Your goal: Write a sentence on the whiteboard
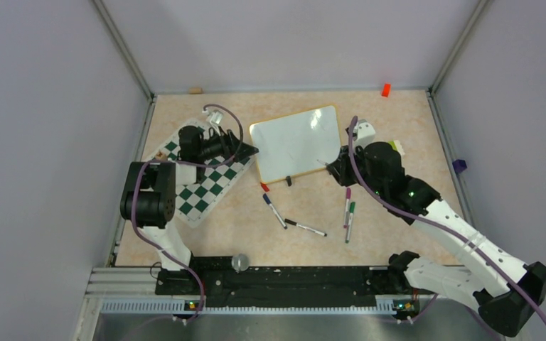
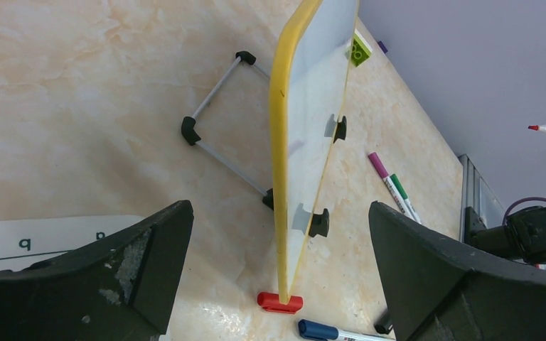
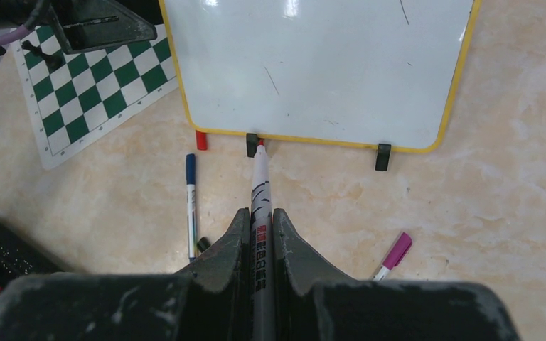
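Observation:
The whiteboard (image 1: pixel 295 142) has a yellow rim and two small black feet, and it stands tilted back on the table. Its glossy face (image 3: pixel 320 64) carries only a few faint thin strokes; no sentence is in view. My left gripper (image 1: pixel 245 150) is open at the board's left edge (image 2: pixel 279 142), one finger on either side of it and not touching (image 2: pixel 277 213). My right gripper (image 1: pixel 335 169) is shut on a red marker (image 3: pixel 259 177). The marker's bare tip (image 3: pixel 260 142) points at the board's lower rim, just by the left foot.
A green-and-white chessboard mat (image 1: pixel 199 188) lies under the left arm. A red cap (image 1: pixel 264 187) sits at the board's near left corner. Blue (image 1: pixel 274 210), black (image 1: pixel 306 227), purple (image 1: pixel 348 199) and green (image 1: pixel 350 220) markers lie in front. A wire stand (image 2: pixel 217 135) props the board behind.

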{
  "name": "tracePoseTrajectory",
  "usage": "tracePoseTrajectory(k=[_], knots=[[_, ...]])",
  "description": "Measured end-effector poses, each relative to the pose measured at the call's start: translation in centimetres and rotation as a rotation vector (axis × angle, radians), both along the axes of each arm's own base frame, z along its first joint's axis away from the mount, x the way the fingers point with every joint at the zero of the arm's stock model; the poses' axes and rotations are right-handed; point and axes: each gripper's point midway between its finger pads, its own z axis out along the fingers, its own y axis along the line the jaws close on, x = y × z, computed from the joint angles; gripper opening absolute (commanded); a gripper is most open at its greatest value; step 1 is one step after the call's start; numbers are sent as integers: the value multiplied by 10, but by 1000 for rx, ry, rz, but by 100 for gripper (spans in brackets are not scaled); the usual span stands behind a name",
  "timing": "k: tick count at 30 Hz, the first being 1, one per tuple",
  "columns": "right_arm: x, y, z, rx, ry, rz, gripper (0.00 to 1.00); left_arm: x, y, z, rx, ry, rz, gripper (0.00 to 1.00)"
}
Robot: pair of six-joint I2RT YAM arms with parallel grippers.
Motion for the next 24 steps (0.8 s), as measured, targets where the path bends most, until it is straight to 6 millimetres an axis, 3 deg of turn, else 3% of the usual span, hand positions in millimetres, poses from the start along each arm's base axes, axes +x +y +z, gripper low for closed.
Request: tracePoseTrajectory(k=[11, 14, 16, 18, 21, 24], knots=[[0, 1, -1, 0, 3, 4, 0, 10, -14, -2, -114, 2, -147, 96], [0, 1, -1, 0, 4, 4, 0, 6, -16, 0, -140, 8, -178, 54], [0, 1, -1, 0, 4, 4, 0, 4, -16, 4, -143, -7, -190, 37], [0, 1, -1, 0, 4, 4, 0, 3, -16, 5, -140, -19, -197, 29], [0, 1, -1, 0, 4, 5, 0, 1, -19, 5, -135, -26, -215, 27], [0, 1, -1, 0, 4, 5, 0, 1, -23, 5, -128, -29, -231, 8]])
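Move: The whiteboard's left edge stands just off the left hand's open fingers, about 3 cm to the right, level with them in depth and height. On the table some 13 cm below lie the red cap, roughly 10 cm back and 5 cm right, and the blue marker, about 17 cm back and 9 cm right; the chessboard is centred about 18 cm left and 2 cm back. From the right hand, that edge is some 24 cm left, 12 cm ahead and 11 cm lower. The left fingers shut on the whiteboard's yellow left edge, pinching the frame between them from its two faces. Before closing, the hand eases right and a little forward to bring the edge deeper between the open fingers, then draws that forward bit back, ending about 2 cm to the right while the wrist swings clockwise by some 15 degrees. ##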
